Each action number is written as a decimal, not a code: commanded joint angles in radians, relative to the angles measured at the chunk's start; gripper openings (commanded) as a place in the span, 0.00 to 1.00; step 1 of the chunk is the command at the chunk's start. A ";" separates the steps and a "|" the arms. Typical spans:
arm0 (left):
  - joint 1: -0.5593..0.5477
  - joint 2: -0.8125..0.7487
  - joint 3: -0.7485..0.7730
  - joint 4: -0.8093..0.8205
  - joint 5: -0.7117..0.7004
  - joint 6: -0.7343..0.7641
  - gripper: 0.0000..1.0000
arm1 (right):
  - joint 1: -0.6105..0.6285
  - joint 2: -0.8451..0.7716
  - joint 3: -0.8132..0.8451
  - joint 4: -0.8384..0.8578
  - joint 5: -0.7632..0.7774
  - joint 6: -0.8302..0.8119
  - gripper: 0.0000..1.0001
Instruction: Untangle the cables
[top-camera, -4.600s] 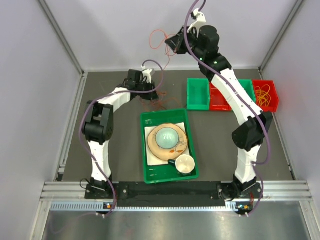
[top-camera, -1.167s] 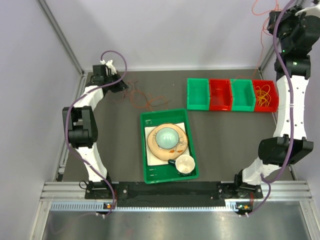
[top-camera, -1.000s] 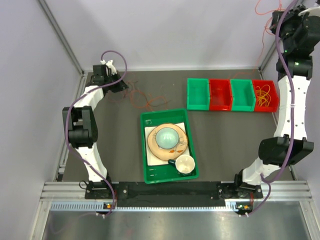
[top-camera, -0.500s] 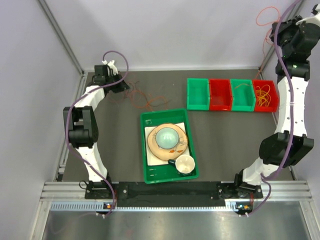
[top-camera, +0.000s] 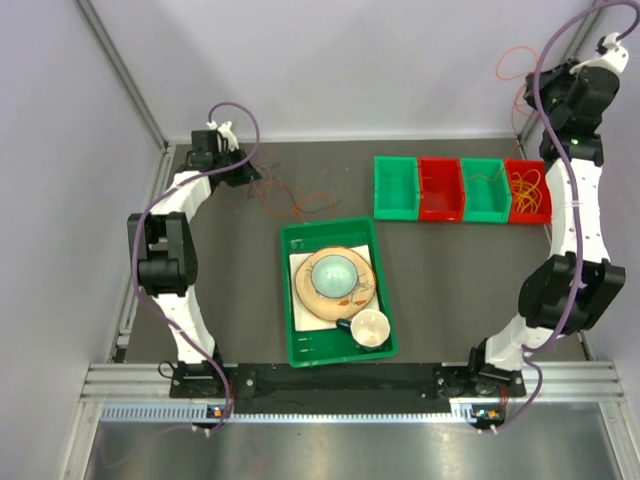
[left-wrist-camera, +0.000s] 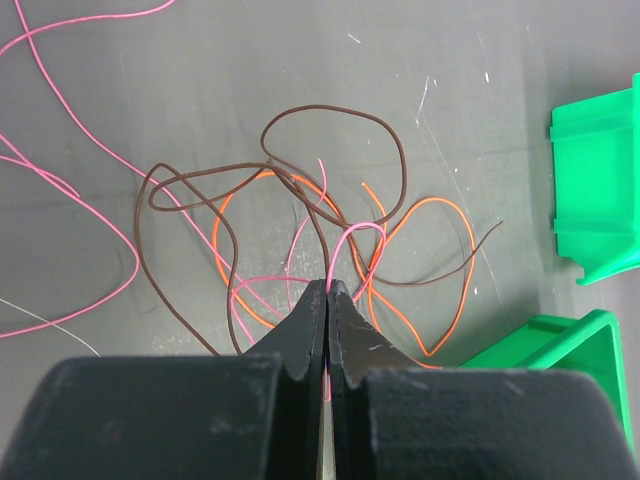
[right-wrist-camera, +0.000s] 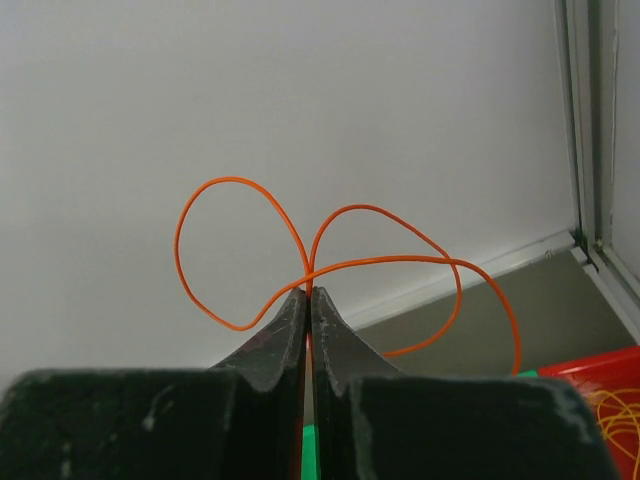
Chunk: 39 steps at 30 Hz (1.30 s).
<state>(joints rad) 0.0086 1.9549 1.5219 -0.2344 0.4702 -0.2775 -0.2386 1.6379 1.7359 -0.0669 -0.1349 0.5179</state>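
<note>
A tangle of brown (left-wrist-camera: 335, 108), orange (left-wrist-camera: 472, 240) and pink (left-wrist-camera: 350, 230) cables lies on the dark table; in the top view the tangle (top-camera: 288, 200) is just right of my left gripper. My left gripper (left-wrist-camera: 328, 286) is shut on the pink cable, low over the table at the far left (top-camera: 238, 172). My right gripper (right-wrist-camera: 308, 292) is shut on a separate looped orange cable (right-wrist-camera: 235, 180). It holds that cable high in the air at the far right (top-camera: 538, 88), above the bins, clear of the tangle.
A row of green and red bins (top-camera: 462, 190) stands at the back right; the rightmost red bin (top-camera: 529, 192) holds yellow-orange cables. A green tray (top-camera: 300, 345) with a plate, a bowl and a cup sits in the middle. Grey walls close in on both sides.
My right gripper, with the orange cable, swung from above the table's middle to the far right and has now come down and leftward. My left gripper pulled back to the far left.
</note>
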 joint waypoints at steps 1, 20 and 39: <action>-0.006 -0.010 0.017 0.017 -0.005 0.015 0.00 | -0.013 0.026 -0.047 0.059 -0.029 0.004 0.00; -0.004 -0.001 0.017 0.009 -0.010 0.021 0.00 | -0.013 0.183 -0.312 0.108 -0.012 -0.025 0.00; -0.004 0.006 0.026 0.001 -0.012 0.031 0.00 | -0.011 0.204 -0.306 0.104 -0.009 -0.041 0.69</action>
<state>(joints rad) 0.0055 1.9556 1.5219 -0.2417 0.4549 -0.2611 -0.2386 1.8996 1.3811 -0.0010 -0.1303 0.4942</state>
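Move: The green bin between the two red bins, where the orange cable's lower end already lies, is roughly 41 cm below the right hand, level with it in reach and about 2 cm to its right. The other bins line up with it: the left red bin about 10 cm left of the hand, the red bin holding the yellow cable about 13 cm right. From the left hand, the green bin is some 60 cm right and 12 cm lower. Right hand sinks about 29 cm towards the green bin, tips down some 30 degrees, then opens, releasing the orange cable. ##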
